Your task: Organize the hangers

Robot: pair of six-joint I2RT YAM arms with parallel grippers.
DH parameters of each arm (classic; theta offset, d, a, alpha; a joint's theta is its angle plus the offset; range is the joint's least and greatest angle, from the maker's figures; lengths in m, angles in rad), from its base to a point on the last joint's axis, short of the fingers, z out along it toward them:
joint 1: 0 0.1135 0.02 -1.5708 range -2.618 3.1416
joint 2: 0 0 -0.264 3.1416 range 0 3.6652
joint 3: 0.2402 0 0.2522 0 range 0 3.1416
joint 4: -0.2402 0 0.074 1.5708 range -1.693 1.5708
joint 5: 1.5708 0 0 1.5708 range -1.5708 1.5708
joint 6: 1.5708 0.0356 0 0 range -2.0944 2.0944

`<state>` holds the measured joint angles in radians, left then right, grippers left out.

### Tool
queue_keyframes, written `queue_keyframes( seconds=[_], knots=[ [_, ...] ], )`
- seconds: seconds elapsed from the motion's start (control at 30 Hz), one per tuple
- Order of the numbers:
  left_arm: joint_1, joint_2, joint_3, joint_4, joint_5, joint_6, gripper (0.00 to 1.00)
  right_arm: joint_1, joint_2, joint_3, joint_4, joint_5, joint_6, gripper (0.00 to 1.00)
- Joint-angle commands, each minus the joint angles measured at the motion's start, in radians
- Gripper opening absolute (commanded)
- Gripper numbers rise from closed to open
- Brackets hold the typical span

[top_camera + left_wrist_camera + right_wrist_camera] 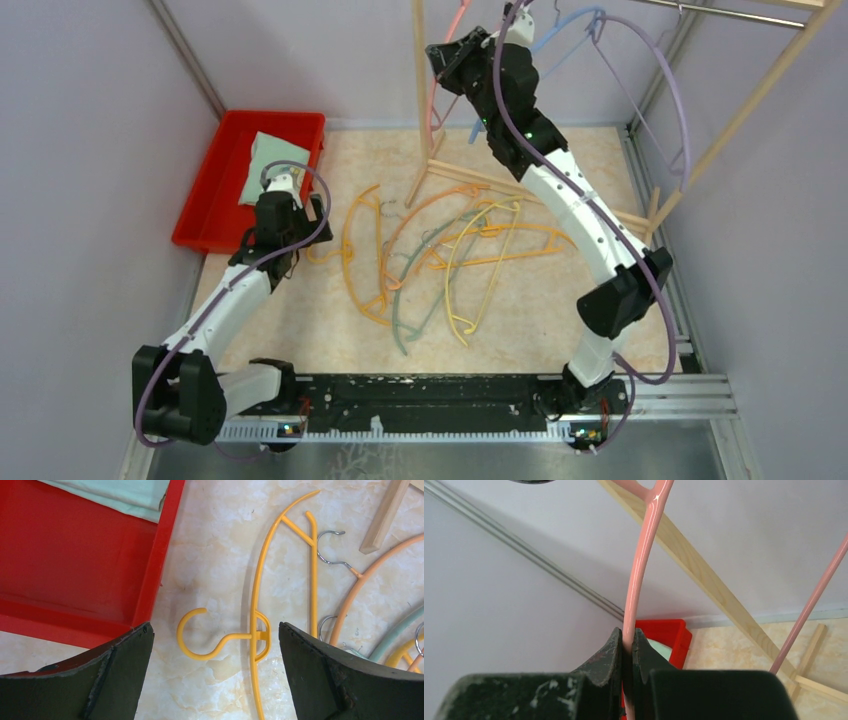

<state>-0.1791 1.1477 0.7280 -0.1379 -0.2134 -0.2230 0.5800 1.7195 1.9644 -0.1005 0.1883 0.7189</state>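
Note:
Several hangers, orange [350, 250], green [415, 295] and yellow [480, 270], lie tangled on the table. My left gripper [300, 215] hovers open over the leftmost one. In the left wrist view that yellow-orange hanger [257, 605] lies flat, its plastic hook [197, 637] between the spread fingers [125, 665] of the gripper [215, 650], untouched. My right gripper [450, 55] is raised by the wooden rack, shut on a pink hanger [433, 100]. The right wrist view shows its jaws [628, 645] pinching the pink hanger's arm [639, 580]. A blue hanger [560, 35] and a lavender one [672, 90] hang on the rack.
A red bin [215, 190] holding a mint cloth [268, 165] stands at the table's left, close beside my left gripper. The rack's wooden poles [420, 90] and base bars [480, 178] cross the back of the table. Walls enclose both sides.

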Motion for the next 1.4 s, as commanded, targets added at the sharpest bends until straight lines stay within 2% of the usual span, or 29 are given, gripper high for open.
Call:
queue_keyframes(
  seconds=[0.0, 0.73, 1.13, 1.37],
  knots=[
    [0.007, -0.013, 0.013, 0.023, -0.024, 0.025, 1.0, -0.034, 0.04, 0.094, 0.029, -0.017, 0.003, 0.0],
    [0.013, 0.001, 0.003, 0.017, -0.03, 0.008, 1.0, -0.153, 0.036, 0.043, 0.028, -0.017, 0.068, 0.0],
    [0.013, 0.03, 0.007, 0.026, -0.009, -0.02, 1.0, -0.277, -0.225, -0.269, 0.04, 0.008, 0.123, 0.0],
    [0.013, 0.065, 0.025, 0.042, 0.02, -0.048, 1.0, -0.386, -0.338, -0.361, 0.002, -0.011, 0.12, 0.0]
  ],
)
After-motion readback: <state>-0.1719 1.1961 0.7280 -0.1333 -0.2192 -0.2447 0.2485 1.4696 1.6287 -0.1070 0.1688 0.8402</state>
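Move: The right gripper still pinches the pink hanger high up; the stretch of hanging rod it is meant for lies about 8 cm ahead, 5 cm to the right and some 14 cm above. On the rod, the blue hanger hangs roughly 16 cm to this hand's right and 1 cm farther out, the purple one about 34 cm right and 3 cm nearer, both about level with the hand in height. From the left hand that rod spot is some 18 cm ahead, 32 cm right and 49 cm up. Keep the right fingers shut on the pink hanger and ease it forward about 5 cm while dipping some 3 cm, to bring its hook onto the rod. Then sweep right, about 17 cm in all, drawing back a few centimetres and turning clockwise as you go, so that gripper and hanger push the blue and purple hangers along the rod. ##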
